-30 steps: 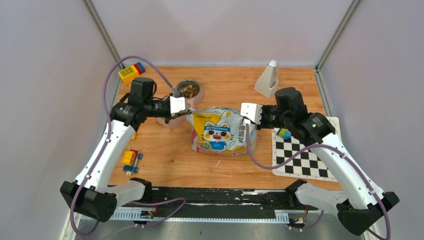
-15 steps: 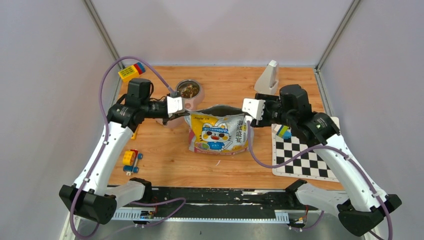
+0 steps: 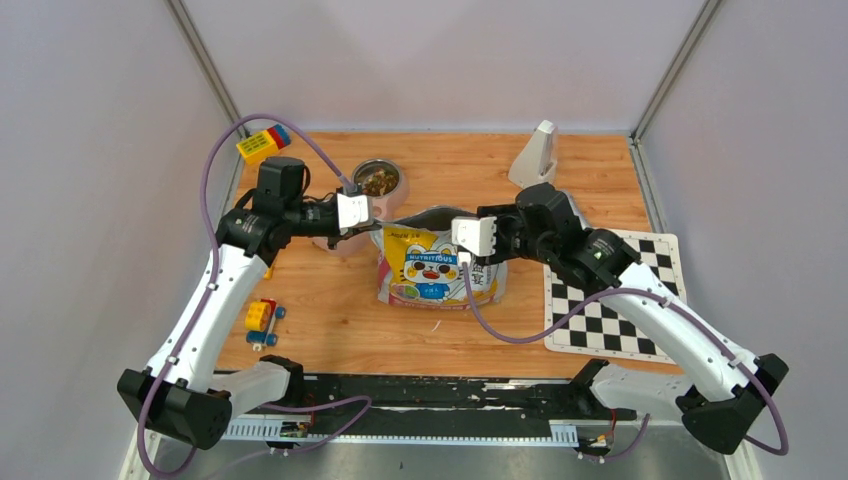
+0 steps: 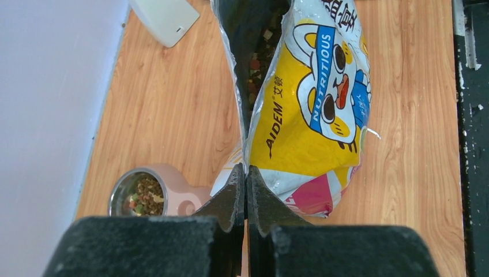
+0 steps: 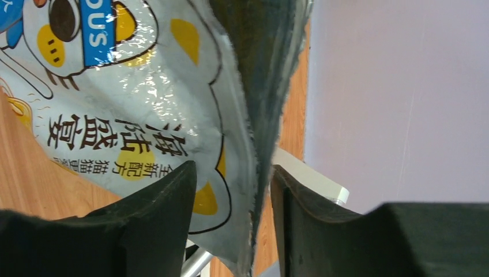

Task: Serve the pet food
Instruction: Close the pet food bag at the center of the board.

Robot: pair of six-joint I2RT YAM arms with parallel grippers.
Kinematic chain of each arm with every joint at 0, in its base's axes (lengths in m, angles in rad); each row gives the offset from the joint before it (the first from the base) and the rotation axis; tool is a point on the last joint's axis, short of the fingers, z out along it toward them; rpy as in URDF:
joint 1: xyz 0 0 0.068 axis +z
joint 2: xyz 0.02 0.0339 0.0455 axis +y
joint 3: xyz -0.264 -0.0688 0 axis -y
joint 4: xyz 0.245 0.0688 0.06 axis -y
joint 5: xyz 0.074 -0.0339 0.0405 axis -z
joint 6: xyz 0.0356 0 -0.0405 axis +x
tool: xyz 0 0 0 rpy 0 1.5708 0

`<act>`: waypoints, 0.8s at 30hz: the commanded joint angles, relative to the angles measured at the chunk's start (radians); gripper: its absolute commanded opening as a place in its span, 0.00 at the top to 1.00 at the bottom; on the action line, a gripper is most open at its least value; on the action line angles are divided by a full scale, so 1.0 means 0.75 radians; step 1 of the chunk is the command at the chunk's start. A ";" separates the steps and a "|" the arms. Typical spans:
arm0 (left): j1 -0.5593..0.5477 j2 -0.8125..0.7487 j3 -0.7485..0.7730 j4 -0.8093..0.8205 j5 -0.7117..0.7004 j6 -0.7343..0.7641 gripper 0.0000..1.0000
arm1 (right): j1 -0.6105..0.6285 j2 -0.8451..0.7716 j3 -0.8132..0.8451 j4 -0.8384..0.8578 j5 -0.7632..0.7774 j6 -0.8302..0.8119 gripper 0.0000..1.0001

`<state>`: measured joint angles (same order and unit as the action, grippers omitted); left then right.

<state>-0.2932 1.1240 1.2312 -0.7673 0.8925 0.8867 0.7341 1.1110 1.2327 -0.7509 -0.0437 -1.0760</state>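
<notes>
The yellow-and-white cat-print bag (image 3: 432,268) stands open at mid-table, with pet food (image 4: 259,53) showing down in its mouth. More pet food (image 4: 147,193) fills the steel cup of the pink bowl (image 3: 378,181) behind the bag's left side. My left gripper (image 3: 374,228) is shut on the bag's left top edge (image 4: 247,168). My right gripper (image 3: 462,256) hovers over the bag's right top part. It is open, and the bag's silver-lined rim (image 5: 251,173) hangs loose between its fingers (image 5: 167,196), gripped by neither.
A white wedge-shaped block (image 3: 535,158) stands at the back right. A checkerboard mat (image 3: 610,305) lies at the right. Toy bricks (image 3: 260,318) sit at the back left corner (image 3: 263,143) and by the left arm. Walls close in on three sides.
My right gripper opened, let go of the bag's right corner and moved left over the bag. The bag shifted slightly left. The left gripper kept its hold.
</notes>
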 commanded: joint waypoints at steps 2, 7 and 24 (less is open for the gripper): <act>-0.006 -0.042 0.013 0.105 0.044 0.003 1.00 | 0.025 -0.018 -0.044 0.087 0.126 -0.045 0.60; -0.006 -0.037 0.018 0.105 0.041 0.002 1.00 | 0.033 -0.046 -0.073 0.120 0.172 -0.080 0.83; -0.006 -0.060 0.025 -0.146 -0.031 0.378 1.00 | 0.030 -0.131 0.014 -0.073 -0.003 -0.079 0.95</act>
<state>-0.2989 1.1156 1.2304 -0.8066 0.8810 0.9836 0.7692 1.0710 1.1904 -0.7742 -0.0200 -1.1351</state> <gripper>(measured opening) 0.007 0.019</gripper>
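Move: The right hand, half open, straddles the rim at the pet food bag's right top corner, with the corner about 1 cm below and 1 cm left of the hand point. The bag's middle is some 9 cm left, 2 cm back and 10 cm down. Beyond it, the white stand is roughly 20 cm ahead and 12 cm right. For the left hand, still pinching the left corner, the bag's middle is about 10 cm right, 2 cm back and 10 cm lower; the food bowl is some 18 cm ahead and 2 cm left. The right hand sinks about 1 cm over the bag's right top corner and closes its half-open fingers fully, pinching the front and back of the rim together, then draws back a little over 1 cm towards its base with the rim held. The left hand stays practically in place and keeps its shut grip on the left corner, holding the mouth's other end, with only a few degrees of wrist turn at the finish. ##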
